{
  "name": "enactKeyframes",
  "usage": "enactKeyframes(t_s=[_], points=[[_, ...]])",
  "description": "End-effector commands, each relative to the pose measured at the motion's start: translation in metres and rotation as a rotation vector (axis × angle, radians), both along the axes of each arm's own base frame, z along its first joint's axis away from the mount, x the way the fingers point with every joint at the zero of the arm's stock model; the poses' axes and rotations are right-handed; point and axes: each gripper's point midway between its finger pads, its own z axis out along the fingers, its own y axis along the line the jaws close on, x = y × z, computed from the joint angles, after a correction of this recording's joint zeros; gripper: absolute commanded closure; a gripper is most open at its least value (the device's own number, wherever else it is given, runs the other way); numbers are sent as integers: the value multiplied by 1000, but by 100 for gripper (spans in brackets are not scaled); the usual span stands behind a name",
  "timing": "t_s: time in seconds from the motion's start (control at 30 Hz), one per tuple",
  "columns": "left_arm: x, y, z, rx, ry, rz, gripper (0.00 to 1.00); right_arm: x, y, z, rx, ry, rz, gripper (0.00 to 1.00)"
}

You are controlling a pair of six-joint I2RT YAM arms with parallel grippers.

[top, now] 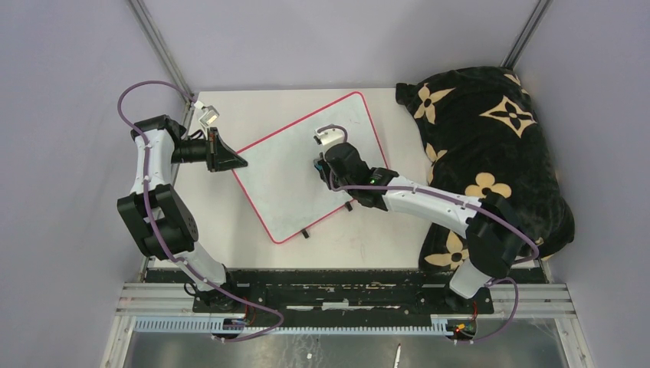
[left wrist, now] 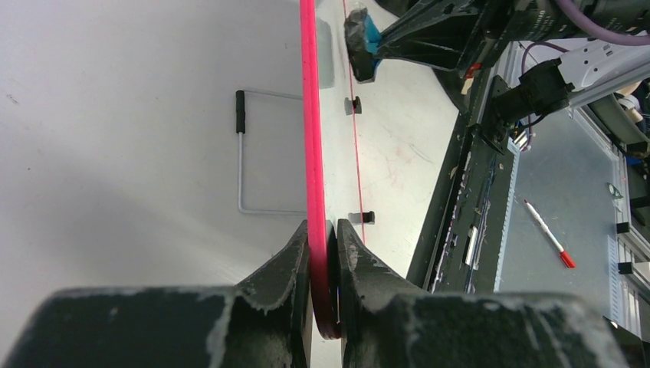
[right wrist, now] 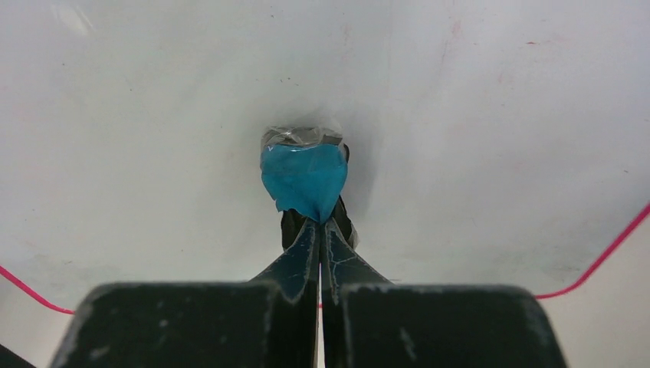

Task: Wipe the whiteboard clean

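The whiteboard (top: 283, 184), white with a thin red border, is held tilted up from the table. My left gripper (top: 238, 162) is shut on its left corner. In the left wrist view the jaws (left wrist: 323, 238) pinch the red edge (left wrist: 310, 115). My right gripper (top: 318, 162) is over the middle of the board, shut on a small blue-wrapped eraser pad (right wrist: 304, 180). The right gripper (right wrist: 320, 222) holds the pad against the white surface (right wrist: 460, 115). The pad also shows in the left wrist view (left wrist: 360, 42). Faint red smudges (right wrist: 536, 42) remain on the board. Two black clips (top: 349, 205) sit on its near edge.
A black cushion with beige flowers (top: 490, 153) fills the table's right side, next to the right arm. A wire loop (left wrist: 241, 153) shows beside the board's edge. A red-capped pen (left wrist: 546, 234) lies on the metal shelf below the black base rail (top: 345, 287).
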Motion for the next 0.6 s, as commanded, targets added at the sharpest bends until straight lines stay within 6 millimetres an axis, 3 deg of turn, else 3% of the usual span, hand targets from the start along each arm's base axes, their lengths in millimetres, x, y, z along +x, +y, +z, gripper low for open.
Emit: enactKeyframes(t_s=[0.0, 0.23, 0.33, 0.4, 0.57], points=[[-4, -1, -3, 73, -48, -35, 97, -2, -21, 53, 9, -111, -61, 99], [-1, -1, 3, 70, -49, -26, 96, -16, -59, 83, 12, -158, -130, 99], [1, -1, 6, 67, -46, -20, 82, -23, -71, 91, 17, -157, -145, 99], [1, -1, 8, 66, -41, -16, 65, -28, -78, 94, 20, -153, -148, 99], [5, 0, 12, 61, -28, -4, 44, -38, -91, 91, 27, -145, -157, 99]])
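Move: The whiteboard's middle lies about 2 cm ahead, 3 cm left and 4 cm below the right hand, which holds the blue eraser at its face. The board's right front corner is some 18 cm right, level with the hand and 10 cm lower; the right black foot is about 7 cm right, 8 cm back and 12 cm down. From the left hand, still shut on the board's left end, the whiteboard's middle lies roughly 19 cm right, level with it, 6 cm lower. The blue eraser, still pinched in the right fingers, comes away from the whiteboard's face: the right hand lifts it briskly about 9 cm while carrying it 7 or 8 cm right towards the board's right front corner and some 3 cm back, the fingertips tipping up a little. Late on, the left fingers spread around the board's left end and release it, that hand staying in place. ##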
